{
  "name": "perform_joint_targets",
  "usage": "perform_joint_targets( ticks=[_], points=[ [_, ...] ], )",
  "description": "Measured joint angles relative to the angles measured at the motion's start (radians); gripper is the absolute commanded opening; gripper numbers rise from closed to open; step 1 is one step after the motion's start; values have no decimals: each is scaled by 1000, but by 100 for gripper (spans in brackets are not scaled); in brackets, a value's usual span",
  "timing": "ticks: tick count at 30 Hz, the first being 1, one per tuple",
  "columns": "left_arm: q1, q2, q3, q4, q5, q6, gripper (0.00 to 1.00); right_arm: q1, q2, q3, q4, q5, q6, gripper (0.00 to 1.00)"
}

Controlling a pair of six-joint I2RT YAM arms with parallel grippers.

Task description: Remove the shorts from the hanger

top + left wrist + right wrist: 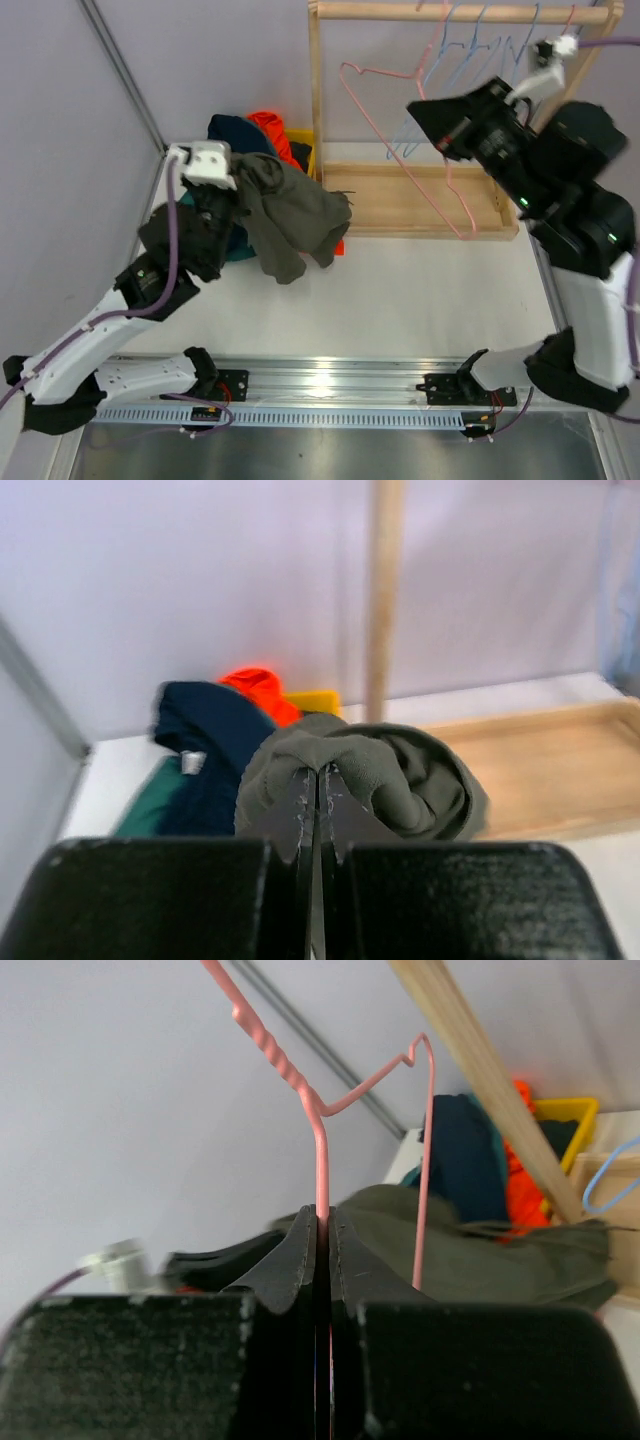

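Observation:
My left gripper (243, 187) (318, 772) is shut on a fold of the olive-grey shorts (298, 215) (410, 780), which hang limp from it over the table at the left. My right gripper (414, 106) (323, 1222) is shut on the wire of a pink hanger (400, 150) (320, 1145), held tilted in front of the wooden rack. The hanger's wire shows bare in the top view, to the right of the olive-grey shorts. Behind them lie navy shorts (232, 130) (215, 730), orange shorts (274, 130) (255, 685) and teal shorts (150, 800) in a heap.
A wooden rack with a top rail (460, 11), a left post (385, 590) and a tray-like base (420, 200) stands at the back right. Several blue and pink hangers (485, 40) hang on the rail. A yellow bin (570, 1120) sits beside the heap. The wall runs along the left.

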Motion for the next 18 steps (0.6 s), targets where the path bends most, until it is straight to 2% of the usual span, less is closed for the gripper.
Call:
perform_joint_targets(
  ticks=[4,6,9,14,18],
  points=[
    [238,68,198,-92,112,14,0,-76,185,121,-2,-31,-29,0],
    [377,151,327,-143,203,8,0,-127,252,140,0,-55,-31,0],
    [521,282,486,-173,316,-6,0,-178,301,140,0,-80,-32,0],
    [695,548,702,-236,515,-54,0,-226,326,143,43,-123,-36,0],
    [771,778,899,-293,616,-77,0,-256,355,143,99,-157,-47,0]
  ],
)
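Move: The left hand already holds the grey-green shorts high up. The dark-blue and teal shorts pile lies about 29 cm ahead, 11 cm left and 41 cm below it; the orange shorts lie 30 cm ahead, 2 cm right, equally low. The right hand grips the emptied pink hanger. From it, the middle of the rack bar is roughly 30 cm ahead, 10 cm right, about level; the blue hangers hang some 28 cm ahead, 14 cm right and 10 cm below. Forward in a swinging arc, the left hand carries the pinched grey-green shorts over the pile: first it climbs about 9 cm and swings 8 cm left, turning some 10 degrees counter-clockwise, then drives ahead while dipping 5 cm, about 24 cm forward in all. Fingers stay shut. The right hand keeps its grip on the pink hanger and takes it about 15 cm forward towards the bar, sinking 4 cm. ##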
